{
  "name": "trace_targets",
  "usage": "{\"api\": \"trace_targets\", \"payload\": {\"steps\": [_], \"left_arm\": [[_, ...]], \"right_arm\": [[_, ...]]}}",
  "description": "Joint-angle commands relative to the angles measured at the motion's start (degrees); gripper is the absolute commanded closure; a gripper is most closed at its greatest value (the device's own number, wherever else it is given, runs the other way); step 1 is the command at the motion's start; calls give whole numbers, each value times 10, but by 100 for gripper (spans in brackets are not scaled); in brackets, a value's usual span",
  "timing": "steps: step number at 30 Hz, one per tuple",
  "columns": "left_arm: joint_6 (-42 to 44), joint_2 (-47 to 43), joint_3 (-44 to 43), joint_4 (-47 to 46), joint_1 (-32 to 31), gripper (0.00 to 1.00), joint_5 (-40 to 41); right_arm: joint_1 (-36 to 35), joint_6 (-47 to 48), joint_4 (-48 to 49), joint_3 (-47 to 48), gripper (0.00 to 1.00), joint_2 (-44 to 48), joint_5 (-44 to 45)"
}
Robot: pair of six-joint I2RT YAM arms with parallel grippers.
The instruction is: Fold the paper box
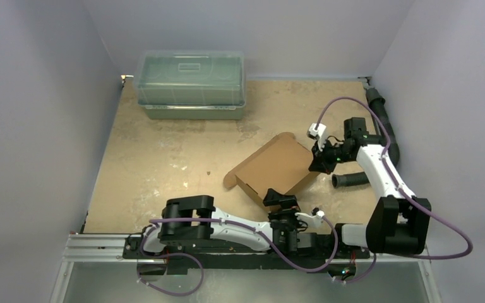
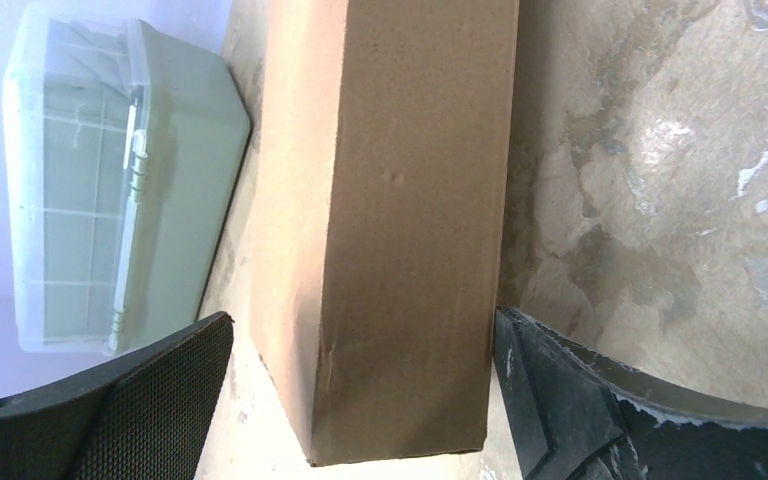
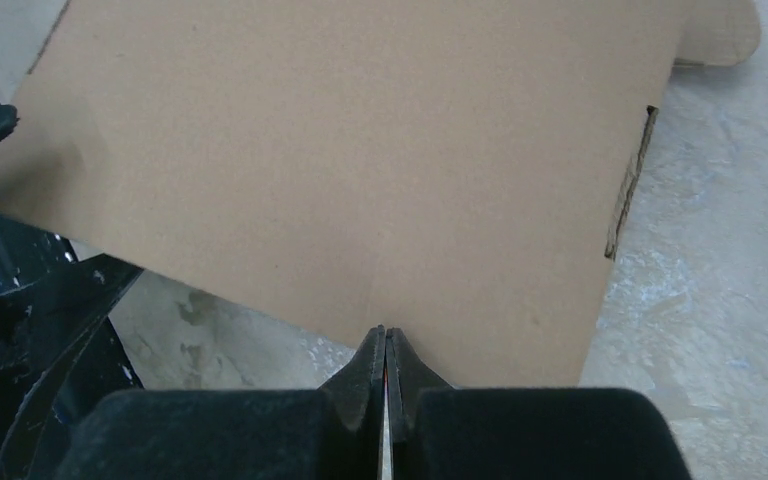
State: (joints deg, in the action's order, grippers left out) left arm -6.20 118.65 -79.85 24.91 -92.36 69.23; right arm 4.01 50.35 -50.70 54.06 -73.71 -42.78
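Observation:
The paper box (image 1: 275,167) is plain brown cardboard, lying partly folded in the middle of the table with its side walls raised. My left gripper (image 1: 281,205) is at its near corner. In the left wrist view that gripper (image 2: 360,330) stands open, with an upright end of the box (image 2: 400,250) between its fingers (image 2: 160,400) and touching neither. My right gripper (image 1: 319,165) is at the box's right edge. It is shut (image 3: 385,335), its tips against the edge of a flat brown panel (image 3: 340,160), and I see nothing between the jaws.
A clear greenish plastic bin (image 1: 191,85) with a lid stands at the back left; the left wrist view shows the bin (image 2: 110,190) too. A black ribbed hose (image 1: 350,181) lies on the table right of the box. Grey walls close in both sides.

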Motion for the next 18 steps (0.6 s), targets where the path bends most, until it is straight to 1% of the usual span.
{"api": "trace_targets", "payload": {"steps": [1, 3, 4, 6, 9, 11, 14, 18], "left_arm": [[-9, -39, 2, -16, -3, 1, -24], [-20, -46, 6, -22, -3, 1, -46], [-26, -51, 10, -28, -3, 1, -64], [-35, -67, 24, -47, -3, 1, -108], [-42, -97, 47, -80, -2, 1, -174], [-51, -109, 54, -84, -3, 1, -205], [-63, -128, 68, -88, -2, 3, -246], [-86, -220, 131, -136, 4, 3, -298]], "right_arm": [[-31, -28, 27, 7, 100, -19, 40], [-35, -67, 66, 2, 100, -25, 61], [-51, -86, 92, 1, 100, -29, 73], [-60, -130, 129, 1, 97, -34, 97], [-66, -160, 157, 14, 93, -45, 114], [-66, -162, 150, 28, 90, -54, 92], [-66, -155, 134, 36, 80, -54, 44], [-62, -127, 117, 24, 67, -18, 14]]}}
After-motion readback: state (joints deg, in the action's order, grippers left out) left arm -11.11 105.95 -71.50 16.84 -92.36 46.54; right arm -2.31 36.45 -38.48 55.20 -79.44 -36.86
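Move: The paper box's near corner sits right at my wide-open left fingers. Its middle is about 10 cm ahead of that hand, 2 cm left and roughly 2 cm lower. From my shut right hand at the box's right edge, the middle is some 13 cm left, level ahead, and 5 cm down. The protruding flap lies about 19 cm left and 3 cm ahead of the right hand, with the black hose about 12 cm right and 3 cm back. I back my left hand off the box's near corner, about 4 cm towards me and 2 cm right, dipping slightly before recovering, the wrist tipping down some 20 degrees and rolling, fingers still wide. My right hand sinks a little, then travels about 4 cm forward and 2 cm left along and in over the lid's right edge, its shut fingers parting to about a third. ##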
